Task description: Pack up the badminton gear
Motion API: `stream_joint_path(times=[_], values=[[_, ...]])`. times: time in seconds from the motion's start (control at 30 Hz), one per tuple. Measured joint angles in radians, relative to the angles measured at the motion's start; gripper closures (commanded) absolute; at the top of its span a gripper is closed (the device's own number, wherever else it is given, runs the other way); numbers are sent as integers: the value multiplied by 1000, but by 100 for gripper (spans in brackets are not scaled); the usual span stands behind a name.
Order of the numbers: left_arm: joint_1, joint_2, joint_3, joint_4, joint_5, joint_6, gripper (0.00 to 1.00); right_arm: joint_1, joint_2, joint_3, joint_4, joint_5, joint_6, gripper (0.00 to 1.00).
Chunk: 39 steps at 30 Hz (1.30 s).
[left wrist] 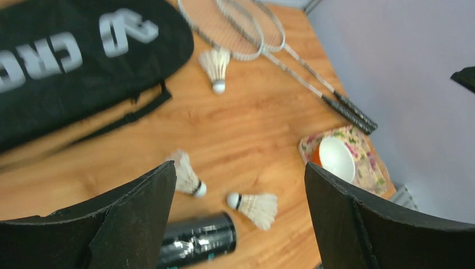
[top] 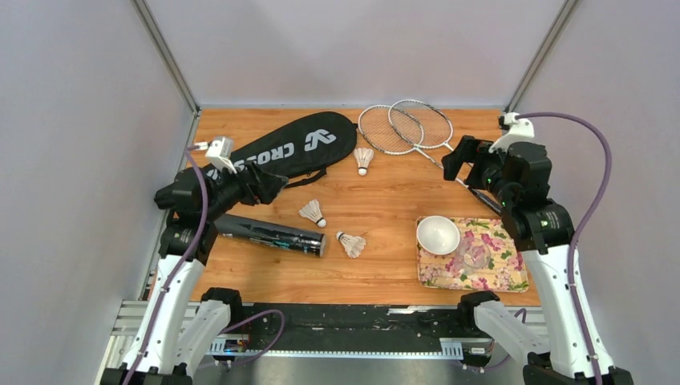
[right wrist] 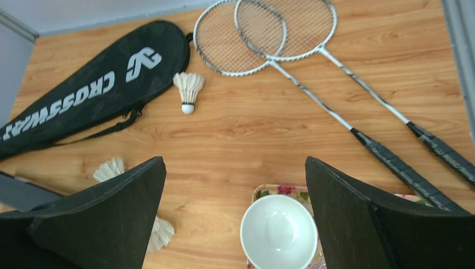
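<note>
The black CROSSWAY racket bag lies flat at the back left. Two silver rackets rest crossed at the back right, handles toward my right arm. Three white shuttlecocks lie loose: one by the bag, two mid-table. The dark tube lies on its side at front left. My left gripper hovers open above the tube and the two near shuttlecocks. My right gripper hangs open over the table, holding nothing.
A flower-patterned tray sits at the front right with a small white bowl on its left end, just below my right gripper. Grey walls close in the table on the left, back and right.
</note>
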Motion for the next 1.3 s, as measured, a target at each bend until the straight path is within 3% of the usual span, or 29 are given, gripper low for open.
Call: stream_joint_path(times=[0.13,0.2,0.37,0.57,0.77,0.93,1.03,1.13,1.3], values=[[0,-3,-161,-35,10,-75,8,100,50,-21,-8,7,18,0],[0,-8,-229,-79,-5,-115,13,201,79,-41,8,13,32,0],[0,-28,-311,-163,-45,-267,11,439,160,-169,142,-77,108,0],[0,-45,-402,-278,-61,-476,9,513,241,-355,288,-208,204,1],[-27,-75,-443,-367,-127,-636,12,554,245,-407,362,-245,229,1],[-86,-50,-416,-395,-260,-594,10,636,274,-413,462,-262,245,14],[-92,-78,-394,-392,-310,-494,10,703,362,-417,570,-238,321,41],[-93,-151,-397,-339,-274,-394,9,761,468,-481,751,-211,453,41],[-94,-252,-402,-188,-114,-270,10,807,657,-496,907,-176,575,43]])
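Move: The tube's middle lies some 27 cm below the left hand, about 4 cm to its left and 3 cm back; the upper shuttlecock is roughly 5 cm ahead and 9 cm right. From the right hand, the tube's right end is about 37 cm left, 6 cm back and 30 cm down. The lower shuttlecock lies some 28 cm left and 6 cm back, and the white bowl almost beneath, 4 cm back and 2 cm left. Right hand sweeps about 30 cm left and down towards tube's end, fingers partly closing; left dips, then rises. ##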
